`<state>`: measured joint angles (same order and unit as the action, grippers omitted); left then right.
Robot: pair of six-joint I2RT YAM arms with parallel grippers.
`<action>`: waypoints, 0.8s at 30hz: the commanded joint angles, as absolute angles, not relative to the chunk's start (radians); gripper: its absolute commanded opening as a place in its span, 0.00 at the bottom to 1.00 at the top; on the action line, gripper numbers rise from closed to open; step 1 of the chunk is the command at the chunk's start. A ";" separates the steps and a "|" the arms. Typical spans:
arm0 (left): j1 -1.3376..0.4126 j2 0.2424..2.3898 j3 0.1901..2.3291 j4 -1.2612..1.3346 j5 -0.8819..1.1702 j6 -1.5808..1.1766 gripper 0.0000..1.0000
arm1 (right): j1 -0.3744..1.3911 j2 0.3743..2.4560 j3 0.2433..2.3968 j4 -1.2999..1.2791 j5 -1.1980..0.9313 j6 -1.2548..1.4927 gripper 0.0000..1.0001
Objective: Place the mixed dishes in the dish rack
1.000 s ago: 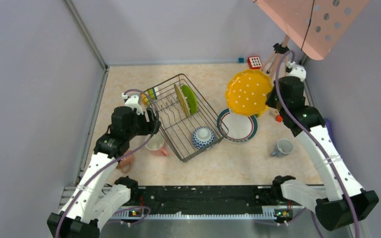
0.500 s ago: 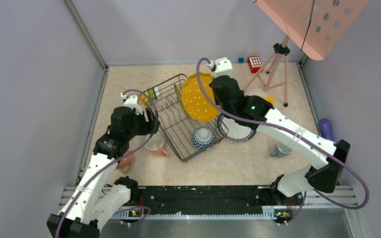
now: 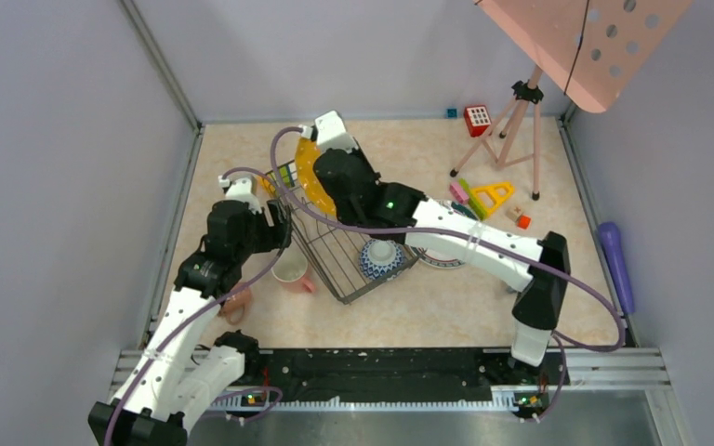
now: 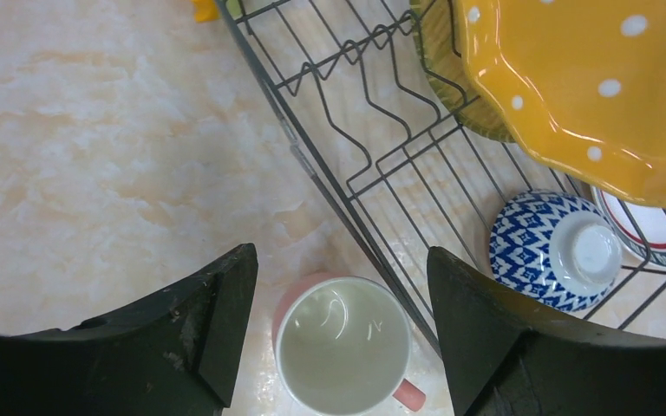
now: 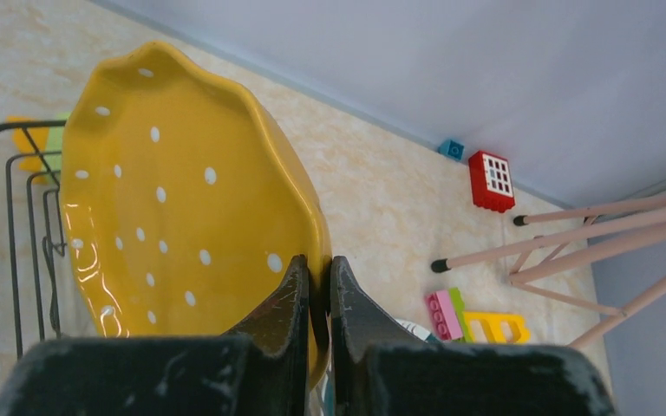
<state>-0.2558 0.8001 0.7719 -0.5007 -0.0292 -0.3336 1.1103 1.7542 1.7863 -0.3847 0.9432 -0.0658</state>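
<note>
My right gripper [image 5: 319, 269] is shut on the rim of the yellow-orange dotted plate [image 5: 165, 217], holding it on edge over the far end of the dish rack [image 3: 335, 255]. Behind that plate [image 4: 590, 87], the left wrist view shows the edge of a lime green plate [image 4: 447, 87] standing in the rack [image 4: 373, 113]. A blue-white patterned bowl [image 3: 381, 255] lies upside down in the rack's near corner. My left gripper [image 4: 340, 269] hangs open above a pink mug [image 4: 342, 355] beside the rack. Another pink mug [image 3: 234, 302] sits near the left arm. The white plate [image 3: 442, 260] is half hidden; the grey-blue mug is hidden.
Toy blocks [image 3: 483, 195] and a red block [image 3: 477, 115] lie at the back right near a pink tripod stand [image 3: 511, 130]. A purple object [image 3: 614, 251] lies along the right wall. My right arm stretches across the table from right to left.
My right arm swung left with the yellow-orange plate, from the table's right side to over the rack's far end. The left arm stayed put, its jaws slightly wider.
</note>
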 commanded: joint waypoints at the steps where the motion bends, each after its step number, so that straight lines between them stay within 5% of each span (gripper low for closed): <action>1: -0.249 0.775 0.775 -0.510 -0.133 -0.370 0.77 | 1.136 1.833 1.933 -0.112 1.131 -0.194 0.00; 12: -0.243 0.766 0.798 -0.602 -0.506 -0.537 0.74 | 1.159 2.039 1.984 0.303 1.280 -0.603 0.00; 24: -0.241 0.771 0.796 -0.595 -0.483 -0.534 0.73 | 1.170 2.132 1.911 0.792 1.319 -1.049 0.00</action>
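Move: The right hand holds the yellow dotted plate by its rim. The free rack slots it is bound for lie about 5 cm ahead of that hand, 4 cm left and some 27 cm below. The standing woven plate is roughly 6 cm ahead and 2 cm right, the green plate 6 ahead and 5 right, and the upturned blue bowl 8 back and 11 right. From the empty left hand, those slots are some 12 cm ahead, 4 right and 13 below. Still pinching the yellow dotted plate by its rim, the right hand carries it left and forward, about 5 cm left and 3-4 cm forward, towards the free slots, dipping some 3 cm and then rising 2 again. On the way it rolls left side down, tips its fingers up and turns clockwise, each about 15 degrees. The open left hand swings some 8 cm left, away from the rack, turning nearly 30 degrees counter-clockwise. ##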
